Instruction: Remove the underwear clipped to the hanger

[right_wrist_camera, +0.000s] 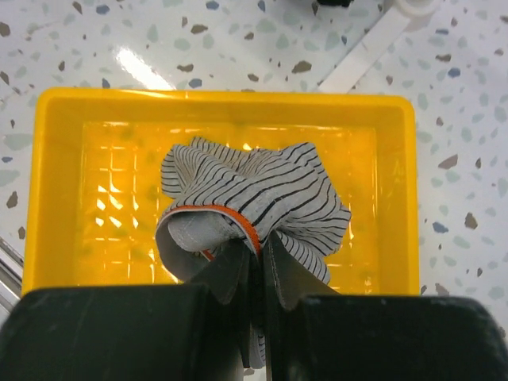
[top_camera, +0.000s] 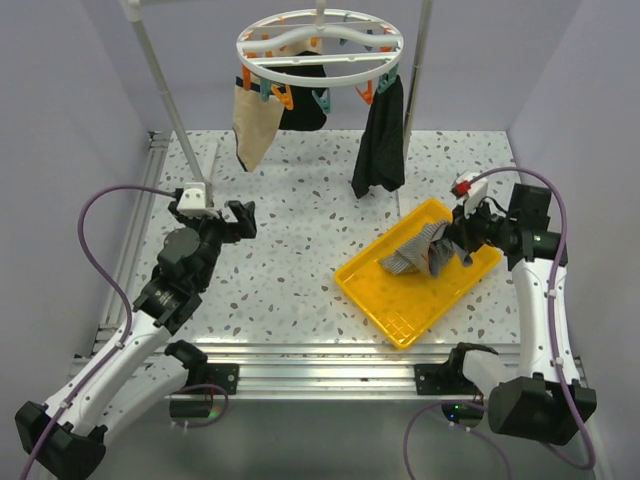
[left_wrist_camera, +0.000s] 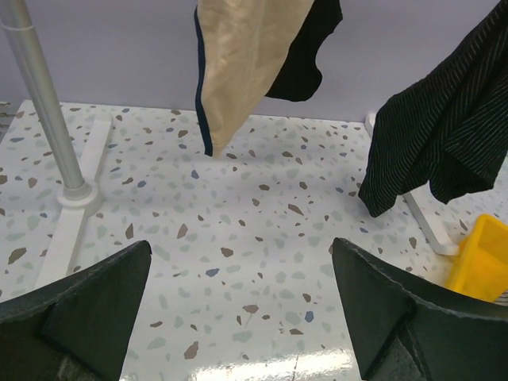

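The round white hanger (top_camera: 320, 45) hangs at the back with orange and teal pegs. Clipped to it are a beige underwear (top_camera: 255, 125), a black one behind it (top_camera: 305, 105) and a long black one (top_camera: 380, 140). In the left wrist view the beige piece (left_wrist_camera: 238, 63) and a dark striped piece (left_wrist_camera: 444, 143) hang ahead. My right gripper (right_wrist_camera: 260, 258) is shut on the grey-and-white striped underwear (right_wrist_camera: 254, 198), holding it over the yellow tray (top_camera: 372, 290). My left gripper (top_camera: 240, 220) is open and empty, well above the table, short of the hanging garments.
Two white upright poles (top_camera: 165, 90) with flat feet stand at the back left and back right (top_camera: 420, 60). The yellow tray (right_wrist_camera: 63, 111) lies at the right on the speckled table. Purple cables loop beside both arms.
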You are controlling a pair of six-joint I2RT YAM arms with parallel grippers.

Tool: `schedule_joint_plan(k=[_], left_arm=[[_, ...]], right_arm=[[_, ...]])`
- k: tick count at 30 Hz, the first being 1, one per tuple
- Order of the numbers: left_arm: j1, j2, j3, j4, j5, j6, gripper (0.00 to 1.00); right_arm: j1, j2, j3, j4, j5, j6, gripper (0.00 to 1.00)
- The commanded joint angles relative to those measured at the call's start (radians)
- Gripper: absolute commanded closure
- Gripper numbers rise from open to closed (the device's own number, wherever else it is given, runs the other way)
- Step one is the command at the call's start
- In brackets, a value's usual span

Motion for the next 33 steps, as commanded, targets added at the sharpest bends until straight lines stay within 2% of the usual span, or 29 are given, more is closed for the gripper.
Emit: schedule_joint_plan(k=[1,5,6,10,11,12,14,15,18,23,26,27,29,30,33], left_arm=[[0.031,0.018,0.056,0.085,0.126,0.037,0.0],[0.137,0.063,0.076,0.12,0.291,0.008,0.0],[0.196,0.07,0.079,0.132,0.331,-0.018,0.0],[0.287,0.118,0.11,0.209,0.504,-0.057,0.0],[0.298,0.145,0.122,0.217,0.529,-0.061,0.0],[0.315,0.159,0.134,0.226,0.552,-0.068,0.0],[0.341,0.204,0.176,0.247,0.62,-0.089,0.0],[0.347,0.217,0.209,0.252,0.643,-0.098,0.0],[0.379,0.267,0.269,0.249,0.709,-0.103,0.0],[0.483,0.357,0.4,0.246,0.833,-0.127,0.0],[0.572,0.428,0.455,0.308,0.965,-0.239,0.0],[0.595,0.449,0.46,0.383,1.053,-0.279,0.0],[0.646,0.515,0.466,0.488,1.144,-0.369,0.0],[0.655,0.539,0.472,0.59,1.21,-0.456,0.0],[0.662,0.618,0.512,0.692,1.273,-0.553,0.0]], right_arm=[[-0.008,0.013,-0.057,0.015,0.052,-0.033,1.0],[-0.009,0.037,-0.121,0.046,0.076,-0.059,1.0],[-0.009,0.048,-0.133,0.053,0.075,-0.061,1.0],[-0.008,0.077,-0.191,0.082,0.047,-0.098,0.98],[-0.008,0.088,-0.2,0.089,0.041,-0.101,0.93],[-0.008,0.097,-0.208,0.087,0.017,-0.109,0.73],[-0.008,0.128,-0.216,0.073,-0.003,-0.122,0.44],[-0.008,0.137,-0.216,0.07,-0.013,-0.121,0.25],[-0.008,0.139,-0.222,0.075,-0.022,-0.118,0.08],[-0.008,0.103,-0.231,0.06,-0.103,-0.19,0.04],[-0.008,0.094,-0.233,0.049,-0.175,-0.234,0.04],[-0.008,0.096,-0.234,0.032,-0.198,-0.271,0.04],[-0.008,0.108,-0.231,0.009,-0.271,-0.317,0.03],[-0.008,0.116,-0.222,-0.043,-0.293,-0.387,0.03],[-0.006,0.154,-0.196,-0.12,-0.359,-0.473,0.02]])
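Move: The right hand hangs the striped underwear over the yellow tray, whose middle is about 6 cm to its left, level ahead, and some 18 cm below; the black underwear hangs about 14 cm ahead, 15 left and 10 above. For the empty left hand, the beige underwear is roughly 19 cm ahead, 3 right and 10 up; the black one about 18 ahead and 25 right; the hanger's middle some 20 ahead, 14 right and 22 up. The striped underwear comes free of the right fingers, which lower it about 11 cm into the tray, open wide near the bottom, then ease left and slightly up, turning counter-clockwise. Meanwhile the left hand, fingers wide open, rises about 13 cm and reaches 11 cm forward towards the beige underwear, swinging clockwise by some 25 degrees and tipping up. ##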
